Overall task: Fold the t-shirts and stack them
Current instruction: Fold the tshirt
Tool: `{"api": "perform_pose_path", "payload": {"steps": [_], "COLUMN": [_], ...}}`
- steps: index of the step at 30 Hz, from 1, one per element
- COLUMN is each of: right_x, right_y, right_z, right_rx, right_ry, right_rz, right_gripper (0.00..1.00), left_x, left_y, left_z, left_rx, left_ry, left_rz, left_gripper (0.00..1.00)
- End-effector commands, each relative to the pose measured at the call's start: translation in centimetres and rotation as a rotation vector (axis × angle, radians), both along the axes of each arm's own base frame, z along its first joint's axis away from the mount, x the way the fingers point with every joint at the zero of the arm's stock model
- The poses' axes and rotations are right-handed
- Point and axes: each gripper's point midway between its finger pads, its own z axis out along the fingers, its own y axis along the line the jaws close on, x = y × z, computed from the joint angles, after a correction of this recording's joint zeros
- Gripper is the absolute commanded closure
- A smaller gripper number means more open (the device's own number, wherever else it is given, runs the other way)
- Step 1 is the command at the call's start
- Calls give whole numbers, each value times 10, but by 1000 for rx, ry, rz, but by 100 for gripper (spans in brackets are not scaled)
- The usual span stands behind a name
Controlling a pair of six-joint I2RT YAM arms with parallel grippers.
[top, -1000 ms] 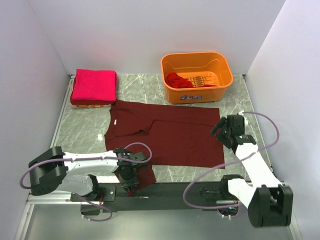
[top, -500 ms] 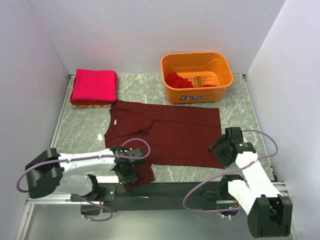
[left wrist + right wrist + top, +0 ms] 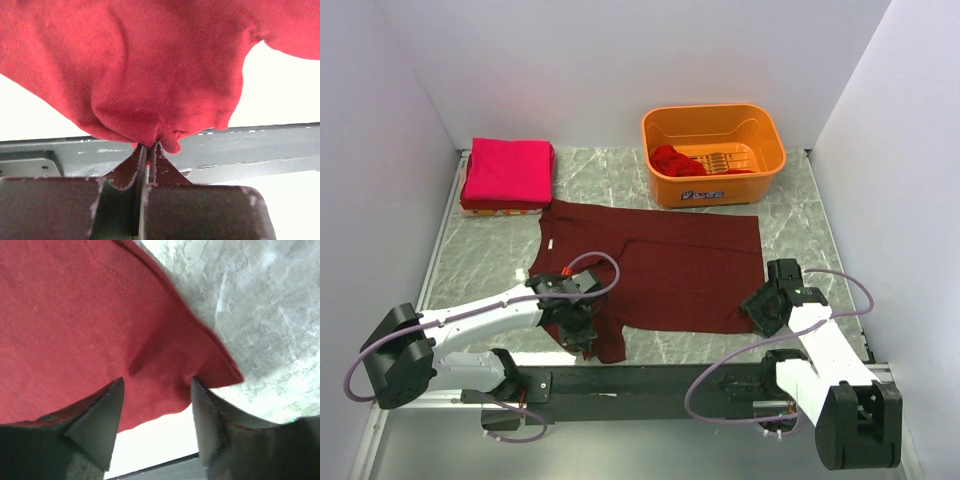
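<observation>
A dark maroon t-shirt lies spread flat on the table. My left gripper is shut on its near left corner; in the left wrist view the cloth bunches up from the pinched fingertips. My right gripper is open at the shirt's near right corner, its fingers straddling the cloth edge in the right wrist view. A folded bright pink-red t-shirt sits at the back left on another folded piece. A brighter red t-shirt lies crumpled in the orange basket.
The orange basket stands at the back centre-right. White walls close in the left, back and right. The table's dark near edge rail runs just below both grippers. Bare marble shows to the right of the shirt.
My left gripper has lifted the near left corner and carried it up and away from the front edge. My right gripper has come down and forward to the near right corner.
</observation>
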Motion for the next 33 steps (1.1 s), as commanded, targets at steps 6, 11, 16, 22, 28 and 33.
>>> {"api": "perform_pose_path", "payload": {"steps": [6, 11, 16, 22, 28, 33], "right_x": [11, 7, 10, 24, 42, 65], "right_y": [-11, -9, -8, -8, 0, -5], "right_z": [3, 8, 18, 29, 39, 56], "right_rx": [-58, -53, -52, -60, -23, -59], "right_ry": [-25, -20, -21, -37, -61, -89], "right_rz": [-1, 22, 54, 97, 131, 167], "right_gripper": [81, 93, 100, 100, 100, 100], "left_x": [28, 30, 38, 60, 89, 114], "left_y": [-16, -18, -24, -22, -23, -21], "left_z": [28, 34, 43, 57, 76, 89], "left_rx": [-132, -148, -186, -210, -239, -234], "left_ry": [-71, -63, -71, -121, -192, -243], "left_rz": [-28, -57, -78, -50, -29, -10], "left_gripper": [99, 99, 99, 99, 99, 99]}}
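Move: The left hand already holds the near sleeve; the middle of the shirt body, where that sleeve is going, lies about 18 cm ahead of it, 19 cm to its right and 4 cm below. The open right hand is at the near hem corner, 2 cm to its right and 1 cm below; the shirt body's middle is about 11 cm ahead and 20 cm left of the right hand. Left carries the sleeve 9 cm forward, 7 up; right pinches the near hem corner, then lifts it forward. ##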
